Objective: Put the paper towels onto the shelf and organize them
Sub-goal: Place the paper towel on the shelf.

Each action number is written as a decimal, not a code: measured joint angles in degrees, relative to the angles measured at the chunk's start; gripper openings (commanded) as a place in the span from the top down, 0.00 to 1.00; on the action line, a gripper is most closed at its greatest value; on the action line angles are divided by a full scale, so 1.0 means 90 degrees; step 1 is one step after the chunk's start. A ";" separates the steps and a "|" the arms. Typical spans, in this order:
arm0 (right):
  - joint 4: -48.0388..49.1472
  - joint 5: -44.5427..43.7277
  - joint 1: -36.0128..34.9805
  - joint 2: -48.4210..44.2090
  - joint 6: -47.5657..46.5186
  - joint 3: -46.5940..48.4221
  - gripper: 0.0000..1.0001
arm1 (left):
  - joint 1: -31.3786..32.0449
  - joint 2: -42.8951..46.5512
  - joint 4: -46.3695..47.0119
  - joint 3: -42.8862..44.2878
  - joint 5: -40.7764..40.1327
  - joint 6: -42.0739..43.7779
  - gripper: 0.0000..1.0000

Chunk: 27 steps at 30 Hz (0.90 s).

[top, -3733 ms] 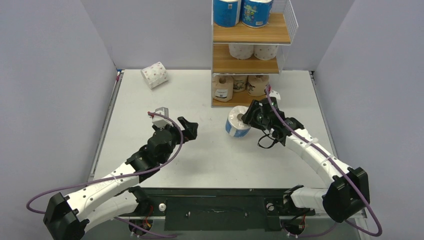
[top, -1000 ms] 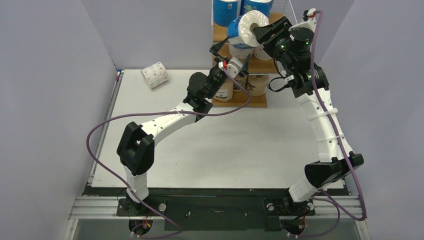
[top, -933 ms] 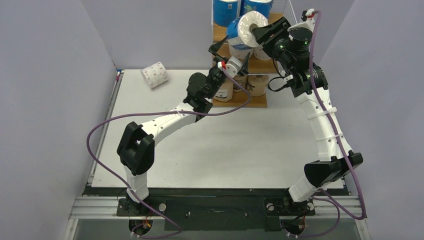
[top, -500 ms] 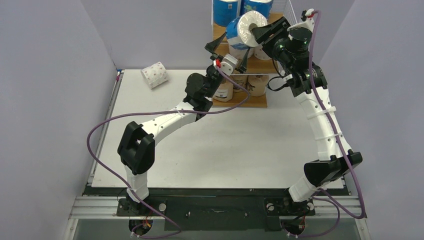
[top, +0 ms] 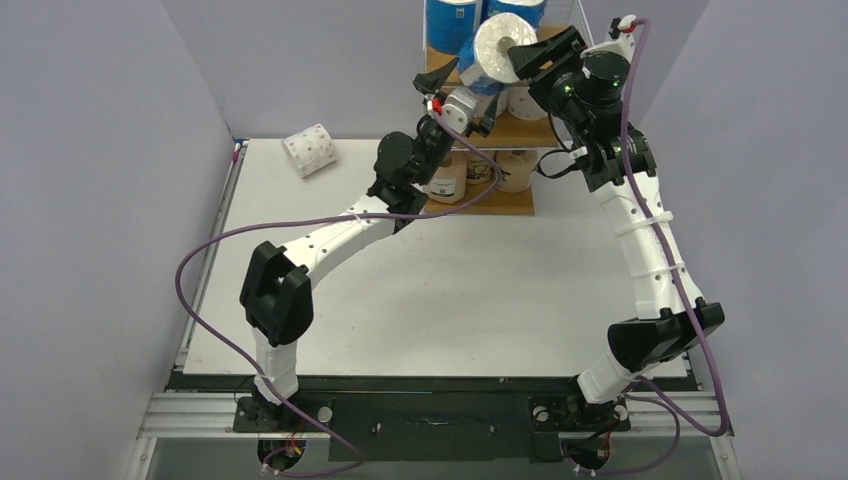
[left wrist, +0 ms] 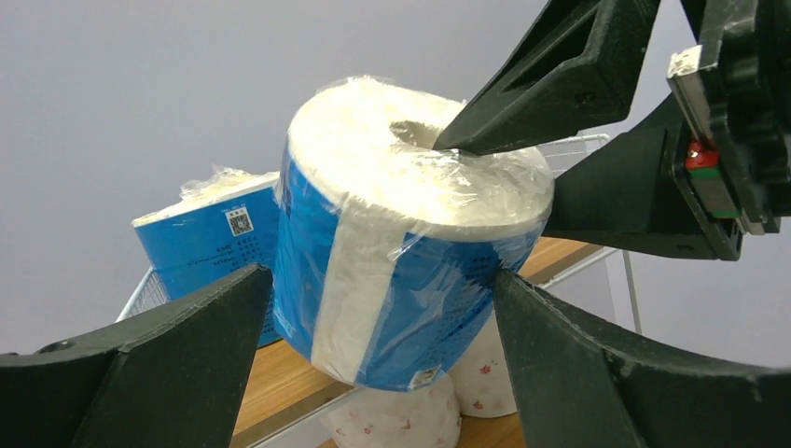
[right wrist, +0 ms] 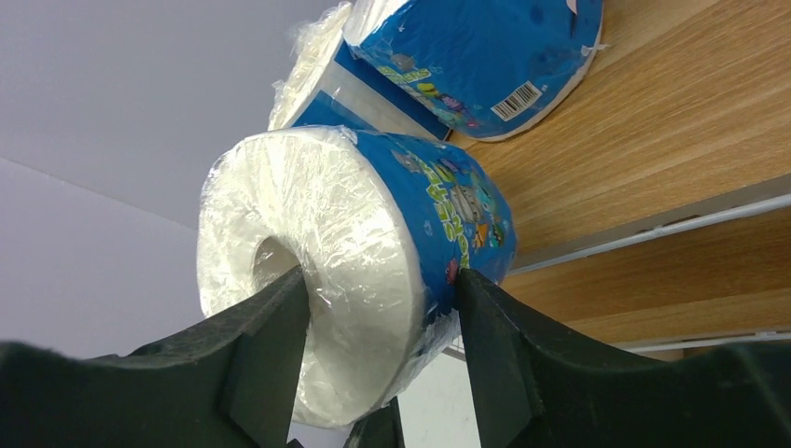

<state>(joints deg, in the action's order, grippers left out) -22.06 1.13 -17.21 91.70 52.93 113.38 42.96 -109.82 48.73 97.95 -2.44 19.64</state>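
Observation:
A blue-wrapped paper towel roll (top: 497,50) (left wrist: 410,271) (right wrist: 373,233) hangs in the air in front of the shelf's top board (top: 555,60) (right wrist: 653,140). My right gripper (top: 522,55) (right wrist: 381,280) is shut on it, one finger in the core and the other on the blue wrap. From below, my left gripper (top: 462,88) (left wrist: 382,285) straddles the same roll, its fingertips against both flanks. Two blue rolls (top: 453,20) (right wrist: 485,56) stand on the top board. White pink-dotted rolls (top: 525,100) (left wrist: 392,420) sit on the middle board and brown kraft rolls (top: 447,178) on the bottom one.
A loose white pink-dotted roll (top: 308,150) lies on its side at the table's far left. The shelf's white wire side (top: 580,30) rises right of the top board. Grey walls close in the table on three sides.
My left gripper has risen under the blue roll and its fingers have drawn in against it. The right gripper has carried the roll high up toward the top board.

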 measured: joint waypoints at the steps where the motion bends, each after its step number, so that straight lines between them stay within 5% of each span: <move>1: 0.0036 0.0010 0.0005 0.0002 0.0017 0.0000 0.42 | 0.0000 -0.0002 -0.0068 0.0058 -0.0039 -0.0024 0.13; 10: 0.0136 0.0260 0.0041 0.0095 0.0197 0.0192 0.29 | -0.0083 -0.0063 -0.0313 0.0287 -0.0211 -0.0274 0.14; 27: 0.0112 0.0250 0.0333 -0.0219 0.0248 0.0168 0.27 | -0.0238 -0.0437 -0.1144 0.1163 -0.0542 -0.0571 0.13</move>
<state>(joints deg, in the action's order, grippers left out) -21.06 3.38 -14.22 89.73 55.16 114.89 40.82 -113.75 38.44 108.42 -7.31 14.50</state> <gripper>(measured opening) 0.736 0.864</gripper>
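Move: The blue-wrapped paper towel leans at the front of the top shelf. Its middle is about 4 cm ahead of the left hand, 3 cm to its right and 2 cm higher, and from the right hand it lies some 5 cm left, 2 cm ahead and 3 cm lower. Of the two blue rolls behind it, the left one stands roughly 12 cm ahead and 3 cm left of the left hand, the right one 12 cm ahead and 7 cm right of that hand. The tilted paper towel is handed over to the shelf: the right fingers spread wider, one coming out of its core, and the hand rises about 3 cm, then also draws off some 2 cm to the right. Meanwhile the left hand, its wide-open fingers against the roll's near side, pushes forward about 3.5 cm towards the rolls behind, its fingertips tipping slightly down. ##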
